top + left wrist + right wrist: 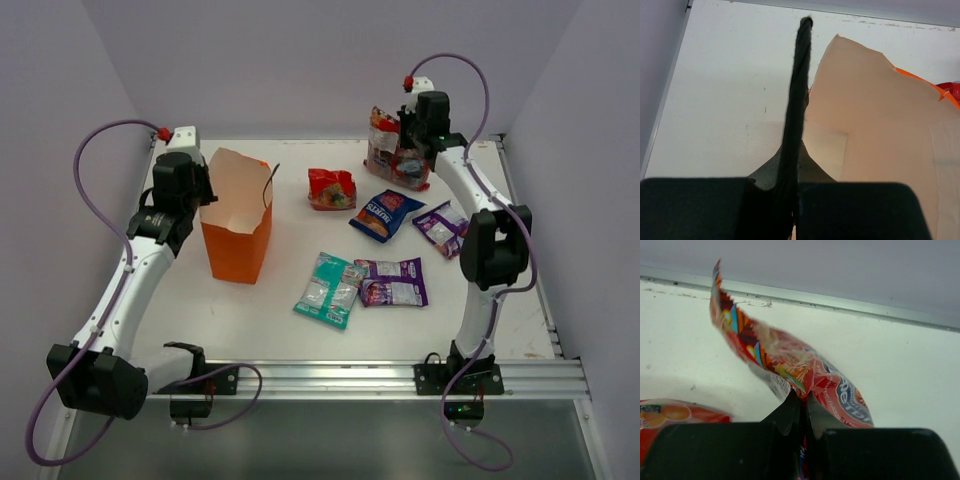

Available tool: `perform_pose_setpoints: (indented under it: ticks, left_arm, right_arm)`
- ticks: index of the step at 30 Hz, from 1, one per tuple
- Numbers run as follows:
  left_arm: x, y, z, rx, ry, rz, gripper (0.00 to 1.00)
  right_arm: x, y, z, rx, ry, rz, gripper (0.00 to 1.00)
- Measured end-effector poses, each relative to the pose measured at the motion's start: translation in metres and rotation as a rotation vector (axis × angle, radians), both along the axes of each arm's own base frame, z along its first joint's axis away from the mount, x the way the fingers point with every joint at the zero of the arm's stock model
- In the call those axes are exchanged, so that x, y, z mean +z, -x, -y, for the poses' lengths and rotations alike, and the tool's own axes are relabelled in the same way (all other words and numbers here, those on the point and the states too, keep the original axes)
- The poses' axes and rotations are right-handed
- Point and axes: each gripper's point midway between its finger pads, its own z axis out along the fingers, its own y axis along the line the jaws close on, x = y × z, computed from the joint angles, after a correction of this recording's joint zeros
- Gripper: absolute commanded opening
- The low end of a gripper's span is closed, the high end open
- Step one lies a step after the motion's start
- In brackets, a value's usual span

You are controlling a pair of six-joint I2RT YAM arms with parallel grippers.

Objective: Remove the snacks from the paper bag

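The orange paper bag (238, 228) stands upright and open at the left; its pale inside (880, 130) shows nothing in it. My left gripper (193, 192) (794, 155) is shut on the bag's black cord handle (799, 85) at its left rim. At the back right, my right gripper (410, 140) (807, 399) is shut on the larger red packet (385, 148) (790, 360), which hangs tilted just above the table. Five snacks lie on the table: a small red one (331, 188), a blue-and-red one (386, 214), two purple ones (441, 226) (392, 282) and a teal one (330, 289).
The white table (250, 320) has a raised rim at the back (840, 305) and grey walls close behind and at both sides. A metal rail (380, 378) runs along the near edge between the arm bases. A red-and-orange packet edge (675, 415) shows low left in the right wrist view.
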Motion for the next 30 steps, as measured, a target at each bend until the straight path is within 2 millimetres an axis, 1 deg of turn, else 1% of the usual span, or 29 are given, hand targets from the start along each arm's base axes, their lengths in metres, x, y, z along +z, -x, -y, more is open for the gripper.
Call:
perform_pose_setpoints:
  ticks: [3,5,6,8,9,11,12,13,14,15,16,17,19,21,23,25,27,28,29,30]
  left_arm:
    - [-0.001,0.000,0.003,-0.010,0.018,-0.002,0.00]
    - [-0.001,0.000,0.005,-0.013,0.031,-0.002,0.00]
    - [0.000,0.000,0.005,-0.014,0.034,-0.001,0.00]
    - [0.000,-0.001,0.004,-0.011,0.038,0.001,0.00]
    - [0.001,-0.001,0.004,-0.009,0.040,0.005,0.00]
    - [0.002,-0.002,0.004,-0.007,0.042,0.008,0.00]
    - [0.002,-0.002,0.003,-0.006,0.043,0.009,0.00]
    - [0.002,-0.002,0.003,-0.004,0.043,0.011,0.00]
    - [0.003,-0.003,0.002,-0.001,0.046,0.013,0.00]
    - [0.003,-0.003,0.003,0.000,0.051,0.016,0.00]
    - [0.004,-0.003,0.003,0.003,0.056,0.018,0.00]
    - [0.004,-0.004,0.003,0.003,0.058,0.020,0.01]
    - [0.005,-0.004,0.003,0.004,0.060,0.024,0.01]
    - [0.006,-0.005,0.003,0.005,0.064,0.028,0.01]
    - [0.006,-0.005,0.003,0.007,0.067,0.031,0.04]
    - [0.007,-0.005,0.003,0.007,0.068,0.032,0.13]
    - [0.007,-0.006,0.003,0.009,0.073,0.035,0.21]
    - [0.008,-0.006,0.004,0.011,0.077,0.038,0.32]
    - [0.008,-0.006,0.004,0.015,0.085,0.040,0.39]
    - [0.009,-0.006,0.003,0.016,0.083,0.041,0.46]
  right_arm:
    - [-0.003,-0.001,0.011,-0.040,-0.081,-0.018,0.00]
    - [-0.011,0.000,0.026,-0.090,-0.154,-0.046,0.00]
    - [-0.014,0.001,0.033,-0.117,-0.183,-0.056,0.02]
    - [-0.017,-0.001,0.055,-0.185,-0.253,-0.068,0.11]
    - [-0.017,-0.002,0.068,-0.223,-0.281,-0.069,0.30]
    - [-0.015,-0.004,0.099,-0.311,-0.314,-0.056,0.55]
    - [-0.014,-0.005,0.112,-0.347,-0.319,-0.048,0.72]
    - [-0.012,-0.004,0.131,-0.397,-0.319,-0.035,0.77]
    - [-0.010,-0.003,0.143,-0.428,-0.314,-0.029,0.81]
    - [-0.009,-0.001,0.154,-0.455,-0.308,-0.023,0.89]
    - [-0.005,0.001,0.159,-0.472,-0.306,-0.016,0.92]
    - [0.000,0.004,0.161,-0.480,-0.302,-0.010,0.94]
    - [0.010,0.015,0.156,-0.474,-0.300,-0.004,0.98]
    - [0.025,0.032,0.143,-0.451,-0.301,0.007,0.99]
    - [0.046,0.051,0.130,-0.422,-0.308,0.033,0.99]
    - [0.069,0.077,0.114,-0.379,-0.324,0.063,0.99]
    - [0.098,0.106,0.103,-0.332,-0.351,0.115,0.99]
    - [0.112,0.121,0.099,-0.312,-0.363,0.143,0.99]
    - [0.125,0.136,0.095,-0.290,-0.377,0.173,0.99]
    - [0.134,0.147,0.094,-0.278,-0.385,0.195,0.99]
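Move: The big red snack bag already hangs from the right fingers. The spot where it will lie is about 15 cm to that hand's right, 2 cm back and 20 cm below. The blue chip bag lies 13 cm back and 3 cm left of the hand, the purple chevron bag 17 cm back and 10 cm right, and the small red bag 5 cm back and 17 cm left. The left hand is at the paper bag's left rim, with the bag's middle some 6 cm right, 2 cm ahead and 13 cm below. The big red snack bag is swept right about 15 cm over the far part of the table, dipping slightly while the right hand rolls its left side up and turns some 25 degrees clockwise. The fingers open wide during the sweep and let go; the empty hand then backs off and rises about 14 cm, easing left. The left hand barely shifts and starts opening at the bag's rim and handle. ##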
